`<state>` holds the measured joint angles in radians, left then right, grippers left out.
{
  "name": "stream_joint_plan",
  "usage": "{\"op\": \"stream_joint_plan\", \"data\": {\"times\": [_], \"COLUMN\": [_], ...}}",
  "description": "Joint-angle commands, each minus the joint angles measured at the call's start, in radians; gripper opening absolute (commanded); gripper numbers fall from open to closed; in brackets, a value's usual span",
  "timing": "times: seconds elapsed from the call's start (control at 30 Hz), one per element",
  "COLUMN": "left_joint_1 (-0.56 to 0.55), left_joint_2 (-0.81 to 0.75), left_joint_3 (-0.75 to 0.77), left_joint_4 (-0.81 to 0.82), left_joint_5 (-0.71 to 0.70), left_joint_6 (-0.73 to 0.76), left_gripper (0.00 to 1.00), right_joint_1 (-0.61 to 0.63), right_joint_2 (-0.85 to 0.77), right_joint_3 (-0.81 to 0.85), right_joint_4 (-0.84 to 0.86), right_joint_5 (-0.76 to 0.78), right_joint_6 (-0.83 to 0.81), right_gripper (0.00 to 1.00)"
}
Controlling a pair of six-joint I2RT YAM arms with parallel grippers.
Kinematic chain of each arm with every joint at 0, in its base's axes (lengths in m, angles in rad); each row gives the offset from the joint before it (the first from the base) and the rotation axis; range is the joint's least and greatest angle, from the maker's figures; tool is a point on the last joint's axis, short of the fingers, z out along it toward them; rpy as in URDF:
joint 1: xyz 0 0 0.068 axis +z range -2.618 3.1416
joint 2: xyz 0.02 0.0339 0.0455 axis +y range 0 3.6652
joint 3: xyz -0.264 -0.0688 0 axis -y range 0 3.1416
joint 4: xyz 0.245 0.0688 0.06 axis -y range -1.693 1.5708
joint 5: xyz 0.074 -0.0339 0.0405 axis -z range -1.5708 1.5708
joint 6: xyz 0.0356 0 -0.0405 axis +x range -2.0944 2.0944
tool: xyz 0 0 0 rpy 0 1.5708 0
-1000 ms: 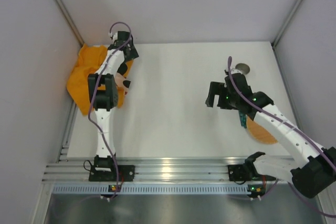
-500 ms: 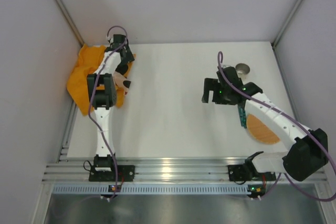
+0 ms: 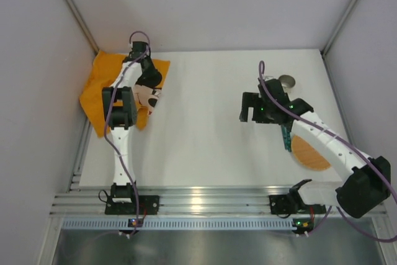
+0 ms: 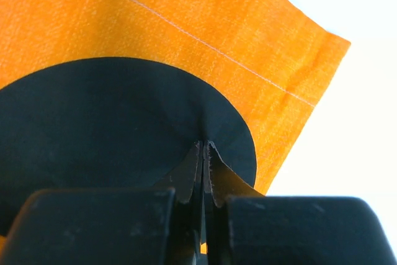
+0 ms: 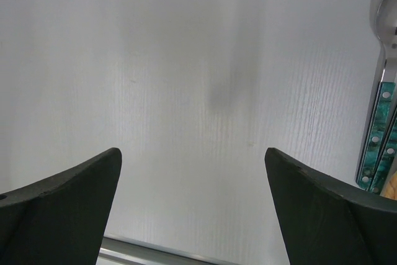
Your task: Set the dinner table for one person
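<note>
The dinner table (image 3: 205, 110) is a large white top. At its far left lies an orange cloth (image 3: 99, 94) with a cartoon print. My left gripper (image 3: 154, 75) is shut on it. In the left wrist view the left gripper (image 4: 205, 153) pinches a raised fold in a black printed disc on the cloth (image 4: 186, 23), whose hemmed corner lies on the table (image 4: 353, 128). My right gripper (image 3: 247, 111) hovers open over bare table right of centre. In the right wrist view the right gripper (image 5: 192, 153) has nothing between its jaws, only the table (image 5: 186, 60).
Teal-handled cutlery (image 3: 286, 138) lies by the right arm, beside a round orange-brown plate (image 3: 309, 153). The cutlery (image 5: 378, 134) shows at the right edge of the right wrist view. A small metal cup (image 3: 286, 81) stands at the far right. Grey walls enclose three sides.
The left gripper has shut on the orange cloth, and the cloth's far corner now spreads out to the right. The right arm swung slightly left, then held still.
</note>
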<state>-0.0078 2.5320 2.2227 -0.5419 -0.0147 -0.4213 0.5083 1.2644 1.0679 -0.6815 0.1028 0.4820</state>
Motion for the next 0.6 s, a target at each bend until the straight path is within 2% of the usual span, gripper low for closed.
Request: {"op": "stream_joint_plan", "data": {"times": [0.0, 0.23, 0.33, 0.53, 0.57], "left_joint_1": [-0.072, -0.187, -0.250, -0.447, -0.515], "left_joint_2": [-0.038, -0.162, -0.242, -0.429, -0.465], "left_joint_3": [-0.106, -0.394, -0.596, -0.822, -0.839], "left_joint_4": [-0.046, -0.055, -0.032, 0.054, 0.065], "left_joint_5": [0.179, 0.271, 0.283, 0.311, 0.314], "left_joint_6": [0.059, 0.099, 0.089, -0.006, -0.051], "left_gripper": [0.00, 0.00, 0.00, 0.00, 0.00], "right_joint_1": [0.004, 0.004, 0.006, 0.006, 0.006], "right_joint_2": [-0.065, -0.164, -0.233, -0.388, -0.422], "right_joint_3": [-0.006, -0.086, -0.121, -0.207, -0.218], "right_joint_4": [-0.003, -0.007, -0.023, -0.059, -0.065], "right_joint_5": [-0.006, -0.014, -0.015, -0.026, -0.031], "right_joint_6": [0.001, 0.018, 0.032, 0.055, 0.056], "right_gripper": [1.00, 1.00, 1.00, 1.00, 1.00]}}
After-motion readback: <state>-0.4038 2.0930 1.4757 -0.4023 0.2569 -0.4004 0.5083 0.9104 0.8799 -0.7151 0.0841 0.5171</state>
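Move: The left gripper already pinches the orange cloth near its far right corner, at the edge of the black circle. The cloth's bulk lies about 15 cm to its left and 8 cm nearer the base. The bare middle of the table is some 24 cm back and 28 cm right of the gripper. Beyond that spot, the metal cup stands roughly 36 cm farther right and 18 cm farther out, and the cutlery 32 cm right and 10 cm nearer. From the right hand, the bare spot is about 10 cm ahead, 14 cm left and 14 cm down. Bring the left gripper, fingers kept shut on the cloth, right and back to drag the cloth over the table top towards the bare middle. Start mostly rightward, then pull back just as much, gathering speed, some 30 cm in all at nearly constant height, turning the wrist about 35 degrees clockwise. Draw the open right hand back about 5 cm, slightly right and up. ##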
